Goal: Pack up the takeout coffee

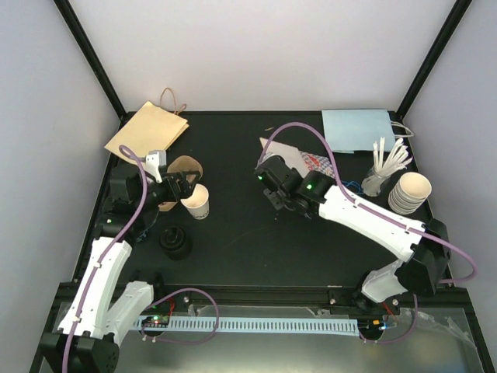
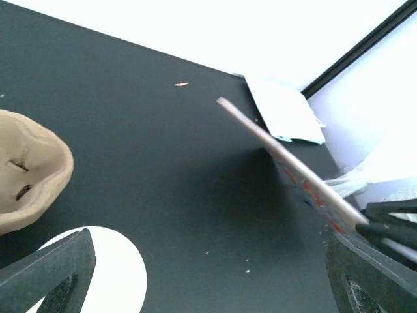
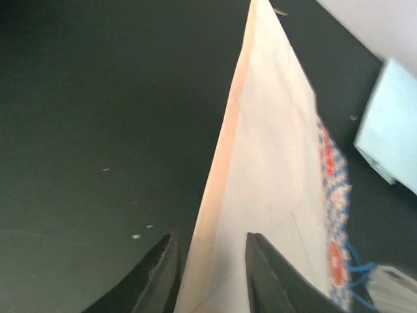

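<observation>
A white paper coffee cup stands left of centre, its open rim low in the left wrist view. My left gripper hovers just beside it, wide open, with the cup near its left finger. A brown moulded cup carrier lies just behind the cup. A black lid sits nearer the front. My right gripper straddles the raised edge of a white bag with red and blue print. Its jaws stand slightly apart, with a dark gap beside the left finger.
A flat brown paper bag lies at the back left. A light blue bag lies at the back right. A stack of paper cups and a holder of white stirrers stand at the right edge.
</observation>
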Robot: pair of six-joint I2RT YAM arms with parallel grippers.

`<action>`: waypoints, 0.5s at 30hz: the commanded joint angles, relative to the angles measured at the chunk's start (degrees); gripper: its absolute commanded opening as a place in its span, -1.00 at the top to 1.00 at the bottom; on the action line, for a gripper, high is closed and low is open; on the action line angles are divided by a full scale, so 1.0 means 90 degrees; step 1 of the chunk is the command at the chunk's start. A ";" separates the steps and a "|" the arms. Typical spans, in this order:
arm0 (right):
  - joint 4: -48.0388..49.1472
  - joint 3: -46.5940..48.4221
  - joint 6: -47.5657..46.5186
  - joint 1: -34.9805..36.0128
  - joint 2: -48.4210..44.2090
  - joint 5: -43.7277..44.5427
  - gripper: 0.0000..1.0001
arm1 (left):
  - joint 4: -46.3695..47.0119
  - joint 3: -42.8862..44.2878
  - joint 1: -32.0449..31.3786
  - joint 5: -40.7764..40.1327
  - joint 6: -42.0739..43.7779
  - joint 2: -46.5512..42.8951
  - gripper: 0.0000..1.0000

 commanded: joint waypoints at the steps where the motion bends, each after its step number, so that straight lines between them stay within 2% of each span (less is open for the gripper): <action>1: 0.0778 -0.0329 0.0226 0.0009 -0.0440 -0.1507 0.14 | 0.0416 -0.0096 0.0118 0.0744 -0.0442 0.0112 -0.98; 4: 0.0931 -0.0432 0.0323 -0.0010 -0.0519 -0.1715 -0.42 | 0.1035 -0.0322 0.0074 0.1940 -0.0631 0.0259 -0.98; 6: 0.0943 -0.0400 0.0365 -0.0034 -0.0519 -0.1860 -0.47 | 0.1042 -0.0266 -0.0056 0.1896 -0.0742 0.0390 -0.98; 9: 0.1064 -0.0394 0.0426 -0.0185 -0.0568 -0.2235 -0.51 | 0.0491 0.0085 -0.0627 0.1131 -0.0364 0.0482 -0.98; 15: 0.1299 -0.0517 0.0890 -0.1211 -0.0702 -0.3147 -0.52 | 0.0318 0.0447 -0.1981 -0.0274 -0.0430 0.0739 -0.98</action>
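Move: The right hand holds the paper bag with the checkered side by its near edge; its middle is about 7 cm ahead, 3 cm to the right and 5 cm below. Beyond it stand the straw glass, some 34 cm right and 5 cm ahead of that hand, and the blue bag, about 28 cm right and 22 cm ahead. From the left hand the checkered bag is about 30 cm right, 7 cm ahead and 9 cm lower; the cup is almost straight below it, 1 cm to the left. The right hand spreads its fingers wide and lets go of the checkered bag over the middle of the table, easing about 3 cm left and 2 cm back before creeping slightly forward again, staying at nearly the same height while it rolls some 20 degrees, its left side rising. Meanwhile the open, empty left hand leaves its place over the cup and speeds up to the right towards the bag, about 7 cm with a slight draw back, turning some 15 degrees clockwise. ##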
